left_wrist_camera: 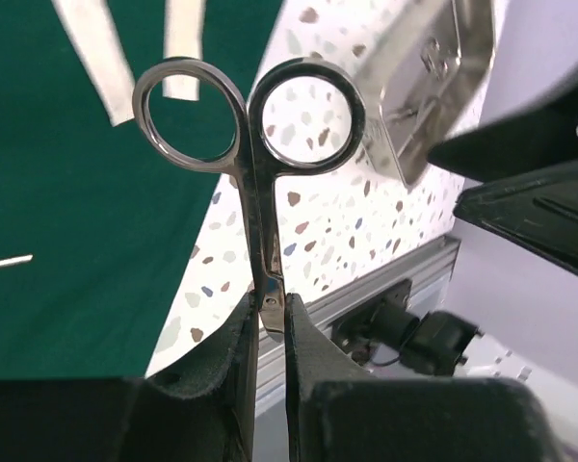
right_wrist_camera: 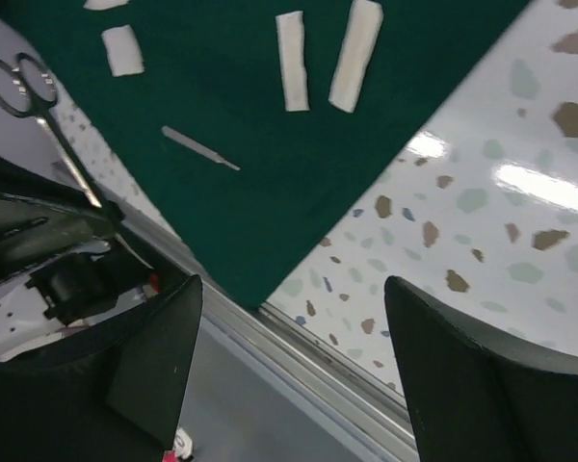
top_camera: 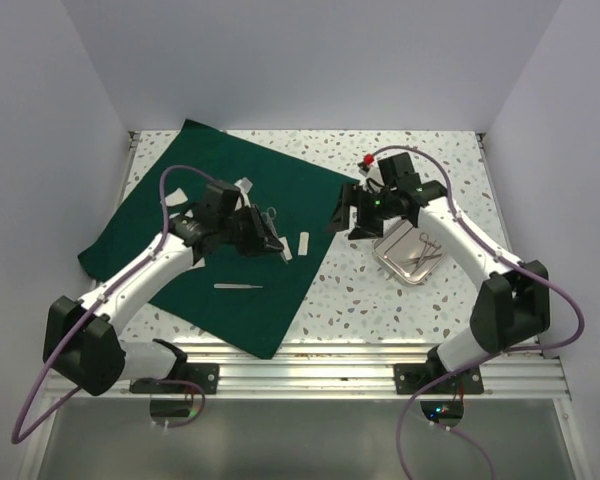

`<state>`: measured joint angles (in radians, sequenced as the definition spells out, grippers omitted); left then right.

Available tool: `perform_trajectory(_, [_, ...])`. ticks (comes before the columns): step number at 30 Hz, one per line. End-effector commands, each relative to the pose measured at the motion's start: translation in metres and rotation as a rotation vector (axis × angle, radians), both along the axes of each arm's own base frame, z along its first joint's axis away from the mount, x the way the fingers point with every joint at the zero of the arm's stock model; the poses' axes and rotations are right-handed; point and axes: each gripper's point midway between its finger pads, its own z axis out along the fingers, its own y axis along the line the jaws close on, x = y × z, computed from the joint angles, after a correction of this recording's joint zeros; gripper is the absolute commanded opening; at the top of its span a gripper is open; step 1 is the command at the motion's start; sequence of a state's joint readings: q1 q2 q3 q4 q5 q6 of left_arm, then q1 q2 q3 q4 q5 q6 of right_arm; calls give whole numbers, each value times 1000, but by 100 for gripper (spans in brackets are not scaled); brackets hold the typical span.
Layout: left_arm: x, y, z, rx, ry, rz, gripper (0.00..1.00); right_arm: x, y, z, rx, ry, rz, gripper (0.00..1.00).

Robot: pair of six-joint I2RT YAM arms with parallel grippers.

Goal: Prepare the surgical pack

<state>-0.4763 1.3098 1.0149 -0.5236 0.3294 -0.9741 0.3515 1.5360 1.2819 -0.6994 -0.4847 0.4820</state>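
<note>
The surgical pack's dark green cloth (top_camera: 215, 215) lies spread flat on the left of the table. Above its right part, my left gripper (top_camera: 263, 238) (left_wrist_camera: 270, 310) is shut on the blade end of steel scissors (left_wrist_camera: 258, 202), whose finger rings point away from it. White strips (top_camera: 305, 243) (right_wrist_camera: 291, 60) and a slim steel instrument (top_camera: 238, 286) (right_wrist_camera: 200, 149) rest on the cloth. My right gripper (top_camera: 340, 212) (right_wrist_camera: 289, 289) hangs open and empty over the speckled tabletop, between the cloth's edge and the steel tray (top_camera: 392, 262), which holds more instruments (top_camera: 427, 250).
A small red object (top_camera: 366, 159) is part of the right arm, near its gripper. An aluminium rail (top_camera: 360, 355) runs along the near edge. White walls close in the left, right and back sides.
</note>
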Motion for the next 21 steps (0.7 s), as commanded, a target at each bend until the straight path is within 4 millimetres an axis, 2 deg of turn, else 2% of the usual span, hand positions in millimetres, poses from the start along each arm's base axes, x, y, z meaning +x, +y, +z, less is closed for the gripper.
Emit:
perform_trajectory(1, [-14,-20,17,-42,-196,-253,0,-6,54,39,221,-59,102,80])
perform_trajectory(4, [-28,-27,21,-58,-218,-333,0,-13,79,42,221,-56,136,81])
perform_trajectory(7, [-31,-26,25,-50,-229,-352,0,-16,98,43,218,-71,154,81])
perform_trajectory(11, [-33,-27,35,-55,-252,-366,0,-25,121,35,217,-45,171,74])
perform_trajectory(16, [-38,-28,37,-62,-247,-388,0,-27,135,33,214,-45,169,68])
perform_trajectory(21, [-37,-31,45,-76,-265,-395,0,-26,146,29,225,-32,165,56])
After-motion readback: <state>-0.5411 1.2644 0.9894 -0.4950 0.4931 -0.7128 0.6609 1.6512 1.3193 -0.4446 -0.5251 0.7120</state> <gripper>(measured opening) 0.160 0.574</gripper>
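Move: The scissors, gripped near their tips by the left fingers with the rings pointing forward, lie about 17 cm to the right hand's left, roughly level in reach and height. From the left hand, the open right gripper is some 17 cm right and 5 cm ahead. On the cloth 16 cm below, the near white strip is about 10 cm ahead of the left hand and 1 cm right, the far strip 11 cm ahead and 6 cm right. Swing the right gripper about 13 cm left and 4 cm back to the scissors held up by the left hand, one finger passing on each side of them; begin closing once near, but stop well short of shut. Keep the left grip firmly closed while drawing the scissors some 4 cm back and a little right towards it, turning about 20 degrees clockwise. ##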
